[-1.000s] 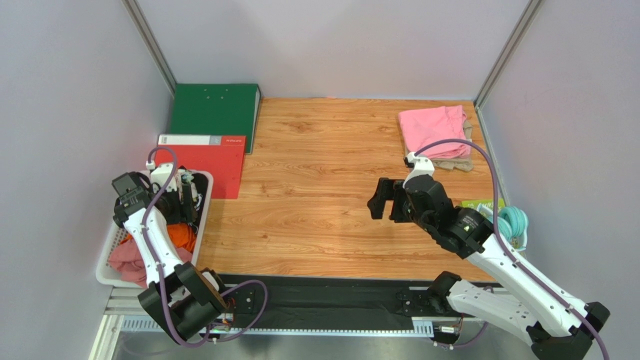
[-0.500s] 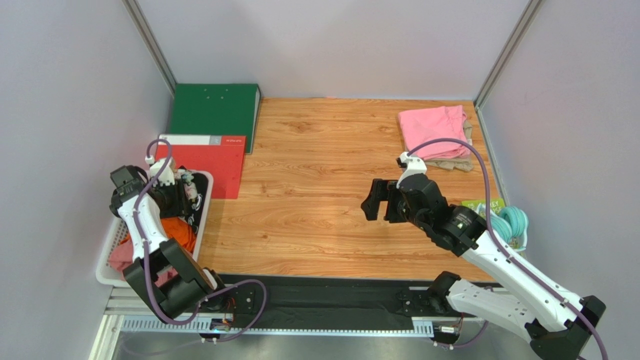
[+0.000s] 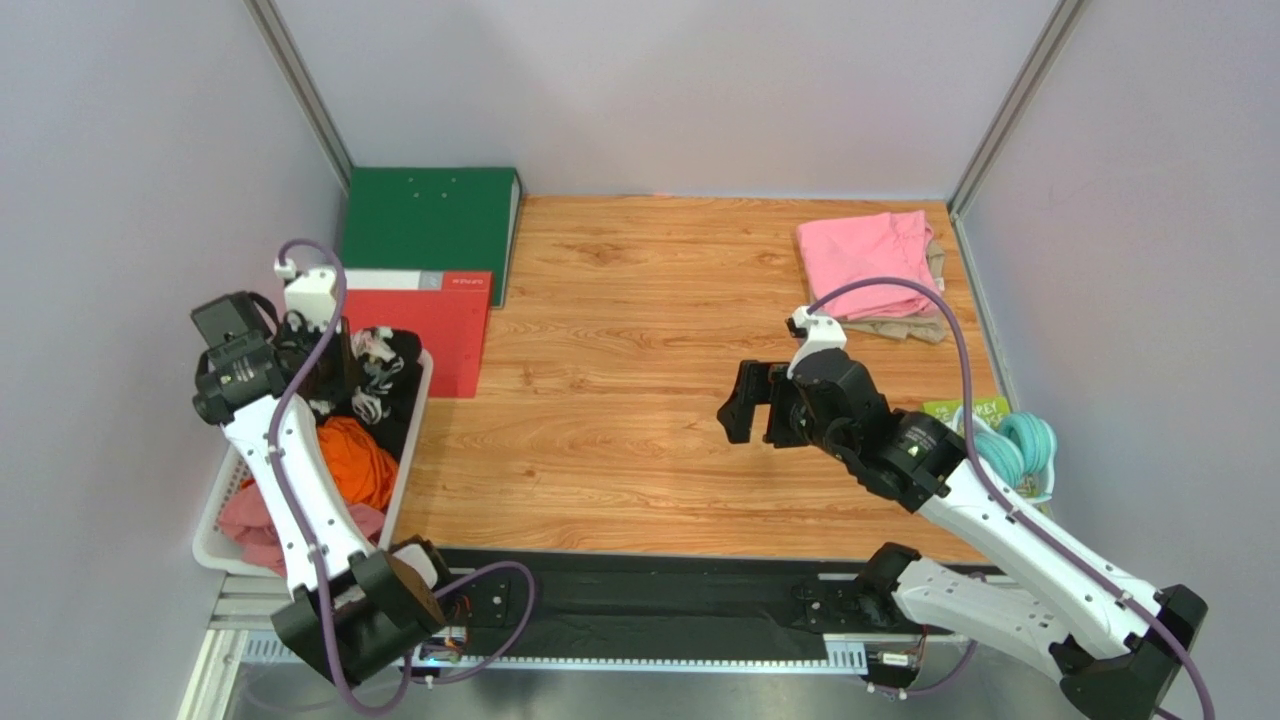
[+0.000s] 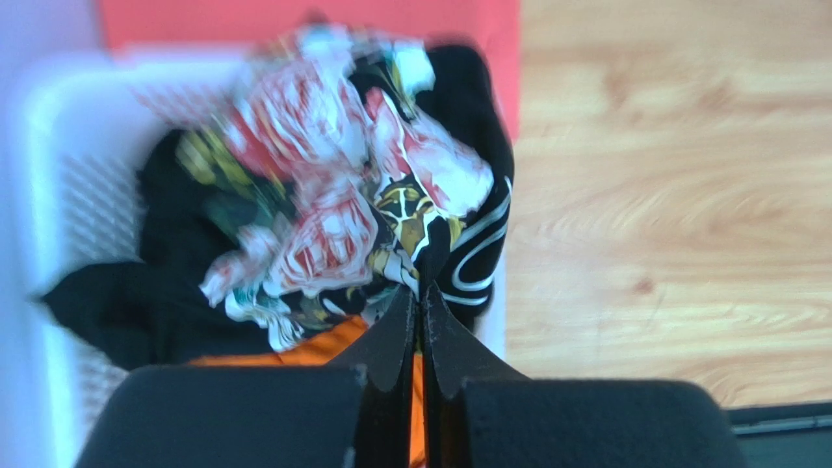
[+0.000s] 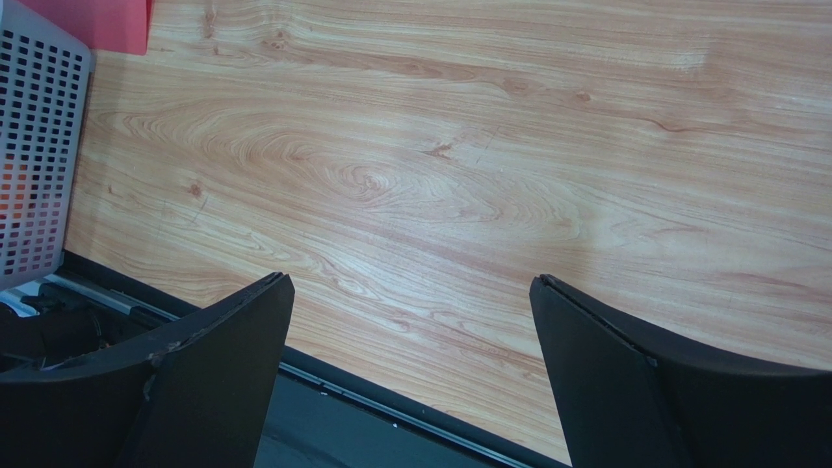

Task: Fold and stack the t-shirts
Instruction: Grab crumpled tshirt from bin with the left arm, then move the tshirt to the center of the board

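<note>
A black t-shirt (image 4: 322,205) with rose print and white script lies bunched at the far end of the white basket (image 3: 211,548). My left gripper (image 4: 420,292) is shut on a fold of it, with its jaws pressed together; it also shows from above (image 3: 358,384). Under it lie an orange t-shirt (image 3: 358,458) and a dusty-rose one (image 3: 256,518). A folded pink t-shirt (image 3: 864,258) rests on a beige one (image 3: 909,323) at the far right of the table. My right gripper (image 5: 410,283) hangs open over bare wood mid-table (image 3: 747,405).
A green binder (image 3: 428,215) and a red binder (image 3: 428,323) lie at the far left beside the basket. A teal coiled bundle (image 3: 1025,447) sits at the right edge. Grey walls close in three sides.
My left gripper has shut on the black t-shirt and drawn up and toward the far side, lifting the cloth. The right gripper has drifted slightly left, still open.
</note>
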{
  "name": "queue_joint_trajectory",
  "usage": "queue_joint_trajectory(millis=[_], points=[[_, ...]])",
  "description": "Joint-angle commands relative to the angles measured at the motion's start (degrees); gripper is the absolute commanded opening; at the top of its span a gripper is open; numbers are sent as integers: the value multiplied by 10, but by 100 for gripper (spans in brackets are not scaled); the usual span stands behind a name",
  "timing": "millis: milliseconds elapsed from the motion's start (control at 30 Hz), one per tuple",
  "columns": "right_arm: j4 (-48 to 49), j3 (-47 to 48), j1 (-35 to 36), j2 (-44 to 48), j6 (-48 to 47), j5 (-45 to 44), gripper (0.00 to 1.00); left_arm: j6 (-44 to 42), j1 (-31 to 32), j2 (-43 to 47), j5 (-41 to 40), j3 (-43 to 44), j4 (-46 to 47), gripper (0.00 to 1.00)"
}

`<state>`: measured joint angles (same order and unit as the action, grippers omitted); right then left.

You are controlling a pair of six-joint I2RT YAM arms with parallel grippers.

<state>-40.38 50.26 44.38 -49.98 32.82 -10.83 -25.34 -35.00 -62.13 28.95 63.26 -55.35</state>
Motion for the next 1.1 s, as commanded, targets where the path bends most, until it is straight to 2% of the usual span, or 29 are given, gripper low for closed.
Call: queue_joint_trajectory(millis=[0,67,167,333,500,633,667,800,967,1000,1067], points=[[36,-10,7,7,1,3,100,54,36,61,109,187,-83,0],[37,-13,8,11,-2,3,100,76,36,50,128,288,-105,0],[28,-16,8,20,-3,3,100,136,36,30,103,381,-104,0],[16,-28,8,55,-6,-2,100,212,36,2,37,427,-47,0],[3,-38,8,80,-4,-5,100,272,36,-68,-34,545,-10,0],[-3,-42,8,91,-1,-9,100,299,36,-98,1,641,-6,0],[-2,-45,8,94,-1,-9,100,309,36,-103,-1,651,-7,0],[3,-50,8,97,1,-5,100,318,36,-130,-95,692,-34,0],[7,-46,8,92,-3,-2,100,323,53,-125,-114,675,-36,0],[8,-46,8,90,-3,-1,100,312,79,-124,-87,673,-38,0],[13,-46,9,91,-2,2,100,286,140,-122,-93,671,-75,0]])
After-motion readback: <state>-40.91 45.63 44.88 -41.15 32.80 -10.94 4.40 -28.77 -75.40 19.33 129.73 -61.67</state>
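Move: The left fingers already grip the floral black t-shirt; its bulk hangs in the bin about 3 cm ahead, 3 cm to the left and 9 cm below. The orange shirt lies some 8 cm back, 3 cm left and 13 cm down; the red folder's middle is roughly 9 cm ahead, 3 cm right and 18 cm down. From the right hand the floral t-shirt is about 46 cm left, 5 cm ahead and 9 cm lower. Keeping its pinch, the left hand hoists the t-shirt about 33 cm up, fingers tilting upward nearly 40 degrees. ##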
